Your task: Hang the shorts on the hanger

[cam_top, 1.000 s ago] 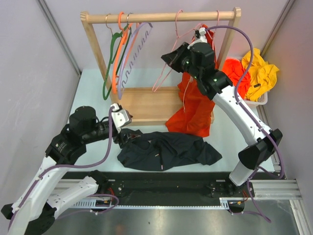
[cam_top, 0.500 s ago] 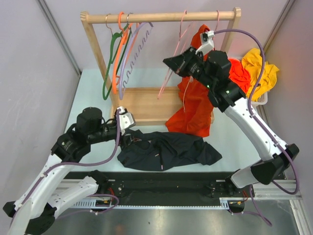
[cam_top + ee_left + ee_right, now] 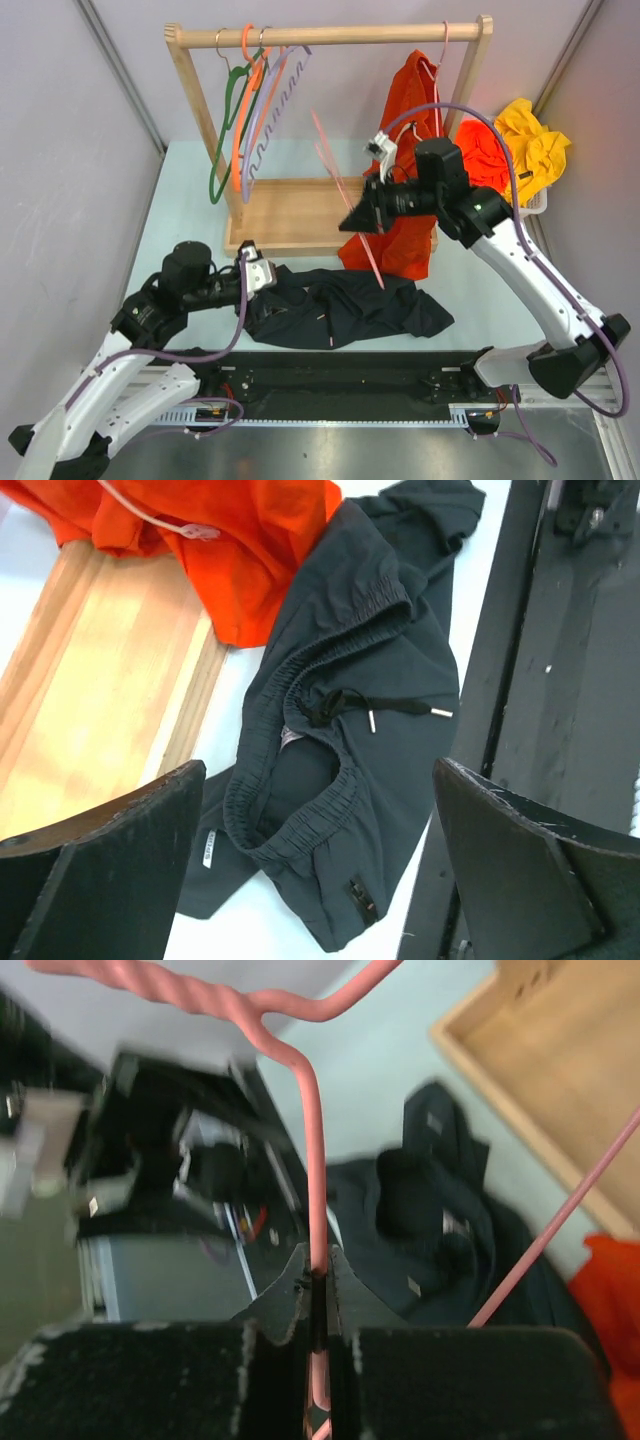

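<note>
The dark shorts (image 3: pixel 340 305) lie crumpled on the table near its front edge, waistband and drawstring showing in the left wrist view (image 3: pixel 360 670). My left gripper (image 3: pixel 258 276) hovers at their left end, open, its fingers spread wide above the waistband (image 3: pixel 318 775) with nothing between them. My right gripper (image 3: pixel 362 218) is shut on the thin pink hanger (image 3: pixel 335 165), held off the rail and slanting down over the shorts. In the right wrist view the hanger's rod (image 3: pixel 310 1140) is pinched between the closed right gripper (image 3: pixel 318 1272).
The wooden rack (image 3: pixel 330 35) stands at the back on its base (image 3: pixel 290 215). Green, orange and lilac hangers (image 3: pixel 250 110) hang at its left; orange shorts (image 3: pixel 405 210) hang at the right. A yellow and an orange garment (image 3: pixel 535 150) fill a white basket far right.
The right arm has taken the pink hanger off the rail and swung it down and forward over the shorts. The left gripper has stayed open and edged toward the waistband.
</note>
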{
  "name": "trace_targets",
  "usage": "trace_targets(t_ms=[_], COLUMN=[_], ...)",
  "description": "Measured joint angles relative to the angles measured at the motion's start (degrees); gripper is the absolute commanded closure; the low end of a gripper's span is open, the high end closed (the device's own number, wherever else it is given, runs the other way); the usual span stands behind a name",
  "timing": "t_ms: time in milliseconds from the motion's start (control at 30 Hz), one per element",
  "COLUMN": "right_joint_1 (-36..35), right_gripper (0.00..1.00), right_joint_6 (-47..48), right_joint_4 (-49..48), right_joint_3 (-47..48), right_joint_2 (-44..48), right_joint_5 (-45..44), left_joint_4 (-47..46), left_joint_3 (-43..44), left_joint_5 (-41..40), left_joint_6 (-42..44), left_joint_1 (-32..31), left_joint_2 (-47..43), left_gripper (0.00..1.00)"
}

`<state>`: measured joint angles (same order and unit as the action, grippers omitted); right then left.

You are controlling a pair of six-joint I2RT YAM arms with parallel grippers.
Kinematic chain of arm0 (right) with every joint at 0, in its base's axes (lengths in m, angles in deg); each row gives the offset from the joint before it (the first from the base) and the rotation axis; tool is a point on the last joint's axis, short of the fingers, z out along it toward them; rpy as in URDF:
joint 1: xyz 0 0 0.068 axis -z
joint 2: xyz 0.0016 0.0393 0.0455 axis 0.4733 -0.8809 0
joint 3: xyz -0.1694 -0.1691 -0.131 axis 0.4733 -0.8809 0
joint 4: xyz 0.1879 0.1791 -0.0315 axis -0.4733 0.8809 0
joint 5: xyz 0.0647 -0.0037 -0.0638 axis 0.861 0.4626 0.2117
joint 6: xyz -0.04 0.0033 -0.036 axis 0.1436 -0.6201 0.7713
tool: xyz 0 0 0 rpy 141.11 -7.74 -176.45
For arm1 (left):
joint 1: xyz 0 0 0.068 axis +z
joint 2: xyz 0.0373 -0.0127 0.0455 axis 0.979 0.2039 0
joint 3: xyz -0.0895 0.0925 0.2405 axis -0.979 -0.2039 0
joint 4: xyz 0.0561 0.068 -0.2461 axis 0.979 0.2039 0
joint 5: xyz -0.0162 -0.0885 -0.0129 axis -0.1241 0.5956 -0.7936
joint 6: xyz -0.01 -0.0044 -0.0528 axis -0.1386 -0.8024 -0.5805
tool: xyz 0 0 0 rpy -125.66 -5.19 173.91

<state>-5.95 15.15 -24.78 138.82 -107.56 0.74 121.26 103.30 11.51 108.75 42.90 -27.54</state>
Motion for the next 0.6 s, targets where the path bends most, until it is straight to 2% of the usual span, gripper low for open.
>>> trace_targets(t_ms=[167,367,533,600], right_joint_1=[0.2,-1.0,-8.7,-12.4], right_gripper=[1.0,1.0,1.0,1.0], right_joint_6=[15.5,34.0,45.4,48.7], right_joint_4=[16.4,32.0,39.6,41.4], right_joint_3=[-2.7,-4.9,-6.9,-7.4], right_joint_2=[6.3,11.0,11.2,11.1], right_joint_5=[5.3,7.6,4.4,2.7], left_joint_4=[0.3,-1.3,-3.4,-4.8], left_joint_3=[-6.6,-9.9,-11.6,-11.6], left_joint_5=[0.2,-5.0,-7.5,-7.8], left_joint_6=[5.4,9.8,16.6,20.2], left_joint_1=[0.0,0.0,0.0,0.0], left_joint_2=[-6.2,-10.9,-18.4,-20.3], left_gripper=[0.0,0.0,0.03,0.12])
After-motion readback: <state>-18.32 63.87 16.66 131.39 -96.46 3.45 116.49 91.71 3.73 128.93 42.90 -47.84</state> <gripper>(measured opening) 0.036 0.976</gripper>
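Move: The dark shorts lie on the table below both hands. From my right hand, which already holds the pink hanger, their middle is roughly 4 cm ahead, 1 cm left and 33 cm down. The orange-red garment hangs some 22 cm ahead and 10 cm right of that hand, about 15 cm lower. From my empty left hand, the dark shorts' middle is about 12 cm ahead, 18 cm right and 22 cm below. My right hand keeps its shut grip on the pink hanger and sweeps it away from the rack, about 16 cm back, 8 cm right and 10 cm down, turning some 40 degrees counter-clockwise. My wide-open left hand shifts about 4 cm left, away from the shorts, dipping slightly before rising back as its wrist rolls some 30 degrees and the fingers come more level. ##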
